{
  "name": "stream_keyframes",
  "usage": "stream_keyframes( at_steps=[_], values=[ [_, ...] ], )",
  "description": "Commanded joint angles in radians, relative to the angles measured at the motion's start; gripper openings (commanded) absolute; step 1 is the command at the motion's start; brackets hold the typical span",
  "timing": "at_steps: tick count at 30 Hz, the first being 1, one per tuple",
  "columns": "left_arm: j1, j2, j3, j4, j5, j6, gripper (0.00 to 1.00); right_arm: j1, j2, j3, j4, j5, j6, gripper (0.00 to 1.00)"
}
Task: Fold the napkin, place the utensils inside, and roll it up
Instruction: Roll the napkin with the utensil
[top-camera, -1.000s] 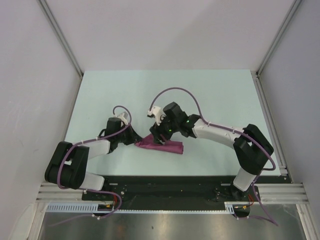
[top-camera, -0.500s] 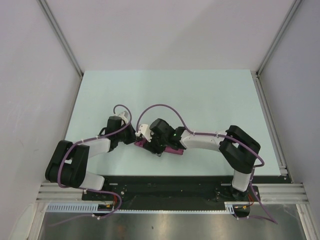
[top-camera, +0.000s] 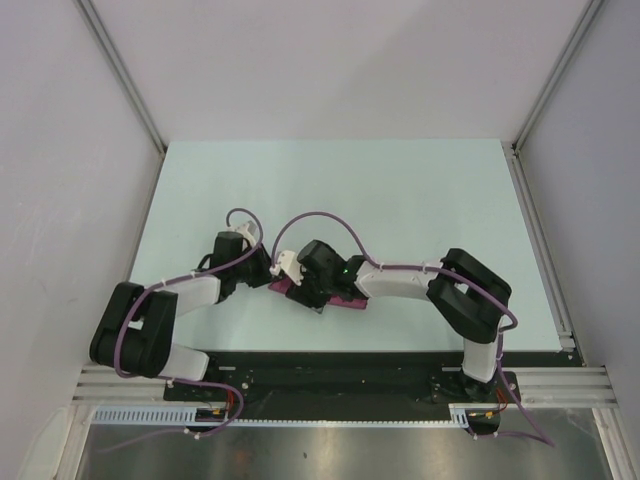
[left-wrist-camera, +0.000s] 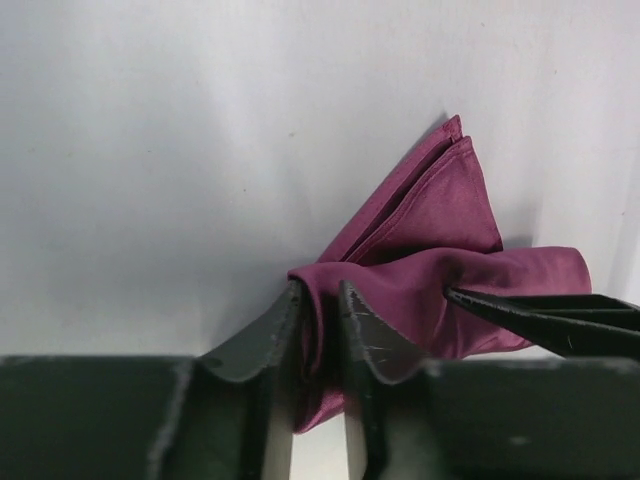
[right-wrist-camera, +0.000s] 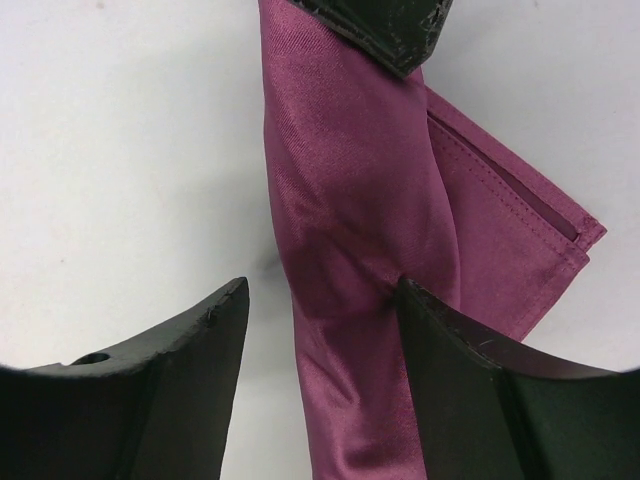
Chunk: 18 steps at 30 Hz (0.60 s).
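Observation:
The plum napkin (top-camera: 347, 299) lies rolled and bunched on the table between my two arms. In the left wrist view the napkin (left-wrist-camera: 430, 260) has a fold between the fingers of my left gripper (left-wrist-camera: 318, 292), which is slightly open around it. In the right wrist view my right gripper (right-wrist-camera: 322, 300) is open and straddles the rolled napkin (right-wrist-camera: 350, 230), its right finger (right-wrist-camera: 450, 350) touching the cloth. The left gripper's finger (right-wrist-camera: 385, 25) shows at the top of that view. In the top view the left gripper (top-camera: 268, 277) and right gripper (top-camera: 300, 285) sit close together. No orange utensil is visible.
The pale table (top-camera: 400, 190) stretches behind and to both sides. White walls with metal posts (top-camera: 120, 75) enclose it. A black rail (top-camera: 330, 365) runs along the near edge by the arm bases.
My right arm has swung left and down over the napkin, covering most of it. The napkin now looks more bunched. The left arm has barely moved.

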Motion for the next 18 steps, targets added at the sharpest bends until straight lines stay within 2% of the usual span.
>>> stream_keyframes(
  at_steps=[1, 9, 14, 18],
  values=[
    [0.004, -0.075, 0.039, -0.029, -0.037, 0.01, 0.3, -0.018, 0.029, 0.029, 0.012, 0.037, -0.012, 0.66],
    [0.005, -0.213, 0.02, -0.079, -0.152, 0.01, 0.35, -0.055, 0.064, 0.047, -0.012, -0.008, -0.003, 0.64],
    [0.005, -0.307, -0.049, -0.067, -0.173, 0.01, 0.45, -0.083, 0.103, 0.088, -0.075, -0.075, 0.004, 0.52],
    [0.005, -0.35, -0.082, -0.076, -0.183, 0.009, 0.49, -0.116, 0.133, 0.124, -0.124, -0.207, 0.024, 0.42]
  ],
)
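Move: The napkin's left end still sits between the left gripper's barely parted fingers; the rolled napkin's middle is about 10 cm to the right and 2 cm back of that hand. From the right gripper, half open over the left part of the roll, that middle is roughly 2 cm ahead, 3 cm right and 1 cm below. The napkin's left end is some 7 cm left and 4 cm ahead of the right hand, its loose corner about 8 cm straight ahead. Open the left gripper to about half, let go of the napkin's left end and lift off some 5 cm, drifting left and tipping the fingers up a little. Meanwhile push the right gripper low and forward about 3 cm along the table across the roll, and late on start closing its fingers to gather the cloth between them. ##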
